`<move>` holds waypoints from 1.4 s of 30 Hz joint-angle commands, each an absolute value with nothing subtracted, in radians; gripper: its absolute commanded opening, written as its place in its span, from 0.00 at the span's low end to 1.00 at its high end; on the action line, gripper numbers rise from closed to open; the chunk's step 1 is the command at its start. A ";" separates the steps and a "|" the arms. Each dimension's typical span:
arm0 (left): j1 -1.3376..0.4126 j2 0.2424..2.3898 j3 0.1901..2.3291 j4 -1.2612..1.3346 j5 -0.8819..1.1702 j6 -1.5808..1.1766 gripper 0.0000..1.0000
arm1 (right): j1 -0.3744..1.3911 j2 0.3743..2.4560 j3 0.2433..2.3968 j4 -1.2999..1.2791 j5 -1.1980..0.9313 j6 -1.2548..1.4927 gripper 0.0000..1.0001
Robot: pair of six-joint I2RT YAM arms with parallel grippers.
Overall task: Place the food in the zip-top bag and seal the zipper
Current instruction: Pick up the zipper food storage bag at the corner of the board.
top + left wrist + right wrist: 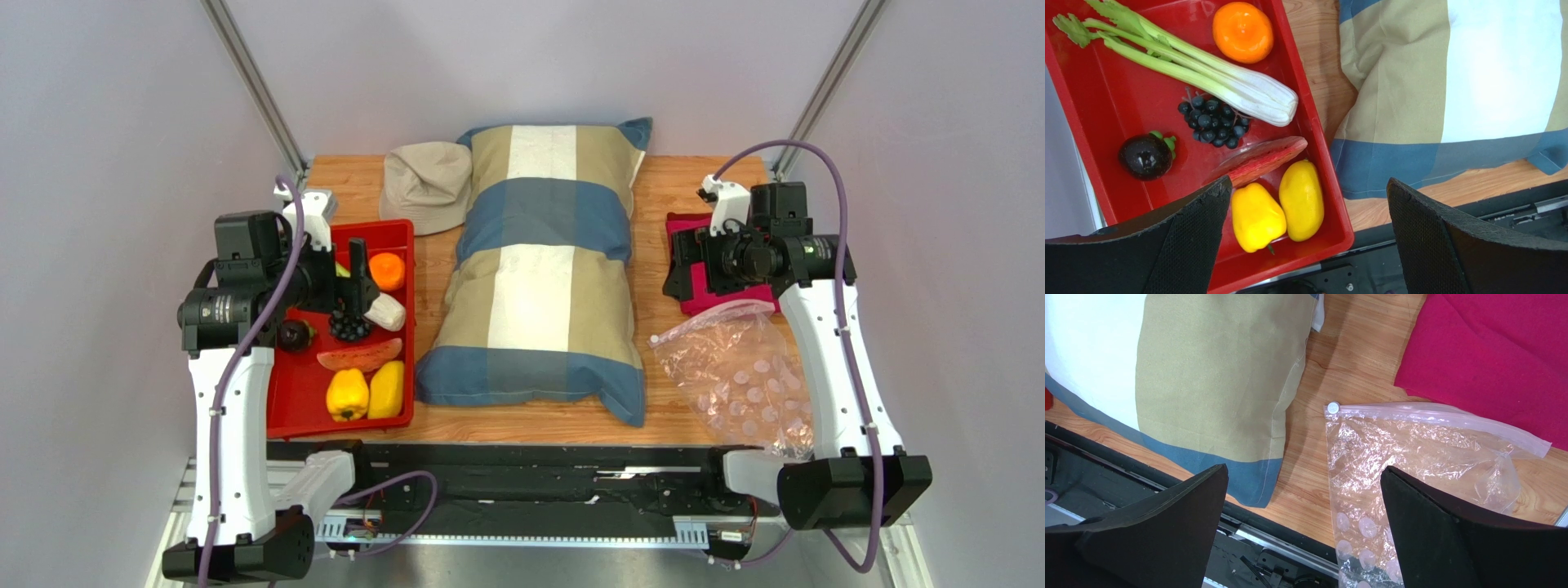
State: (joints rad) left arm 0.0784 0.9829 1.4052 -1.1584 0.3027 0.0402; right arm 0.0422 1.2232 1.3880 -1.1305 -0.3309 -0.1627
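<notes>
The food lies in a red tray at the left: celery stalk, orange, grape cluster, reddish slice, a yellow pepper, a yellow mango and a dark round fruit. My left gripper hovers open and empty above the tray; in its wrist view the pepper and mango lie between its fingers. The clear zip-top bag lies flat at the right front. Its zipper runs along the far edge. My right gripper is open and empty above the bag's left edge.
A large striped pillow fills the table's middle between tray and bag. A beige hat lies at the back left. A magenta cloth lies behind the bag, under the right wrist. A black rail runs along the near edge.
</notes>
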 commanded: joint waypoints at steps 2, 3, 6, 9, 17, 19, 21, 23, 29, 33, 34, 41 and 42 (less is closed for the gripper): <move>0.081 1.002 1.453 -1.157 0.314 0.066 0.99 | -0.021 1.310 1.420 -1.198 -0.380 -0.219 1.00; 0.080 0.996 1.454 -1.149 0.327 0.058 0.99 | -0.053 1.330 1.431 -1.213 -0.385 -0.228 1.00; 0.081 0.973 1.439 -1.108 0.357 0.051 0.99 | -0.147 1.397 1.483 -1.281 -0.417 -0.287 1.00; 0.081 0.951 1.421 -1.065 0.400 0.048 0.99 | -0.236 1.462 1.525 -1.350 -0.420 -0.365 1.00; 0.081 0.945 1.411 -1.022 0.521 0.086 0.99 | -0.357 1.609 1.520 -1.362 -0.308 -0.518 1.00; 0.081 0.943 1.399 -1.011 0.551 0.104 0.99 | -0.364 1.644 1.522 -1.364 -0.296 -0.561 1.00; 0.080 0.943 1.388 -1.002 0.566 0.107 0.99 | -0.364 1.706 1.529 -1.364 -0.284 -0.575 1.00; 0.081 0.943 1.382 -0.989 0.568 0.109 0.99 | -0.364 1.767 1.542 -1.349 -0.253 -0.587 1.00; 0.083 0.936 1.364 -0.970 0.581 0.112 0.99 | -0.364 1.871 1.565 -1.296 -0.189 -0.607 1.00; 0.081 0.933 1.351 -0.956 0.592 0.118 0.99 | -0.364 1.917 1.549 -1.289 -0.207 -0.627 0.95; 0.081 0.933 1.348 -0.950 0.592 0.117 0.99 | -0.362 1.919 1.540 -1.286 -0.212 -0.633 0.90; 0.081 0.943 1.327 -0.919 0.615 0.092 0.99 | -0.364 1.898 1.454 -1.212 -0.224 -0.669 0.08; 0.081 0.945 1.325 -0.911 0.620 0.091 0.99 | -0.364 1.896 1.450 -1.206 -0.216 -0.670 0.00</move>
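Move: The zip-top bag lies flat below the right hand, its middle about 14 cm to the right, 3 cm back and 17 cm down. Its round slider is roughly 3 cm ahead and 1 cm left at that level. The red cloth lies beyond the bag, some 16 cm ahead and 10 cm right. From the left hand, the bag's middle is about 65 cm right, 1 cm ahead and 23 cm below. The bag is pinched just behind its zip edge, well right of the slider: the open right hand sweeps about 15 cm right while sinking, then drops mostly straight down, 17 cm in all, tipping its fingers some 35 degrees to point nearly straight down before they close on the film. The empty left hand drifts 4 cm right and 2 cm up, turning slightly clockwise, fingers still open. ##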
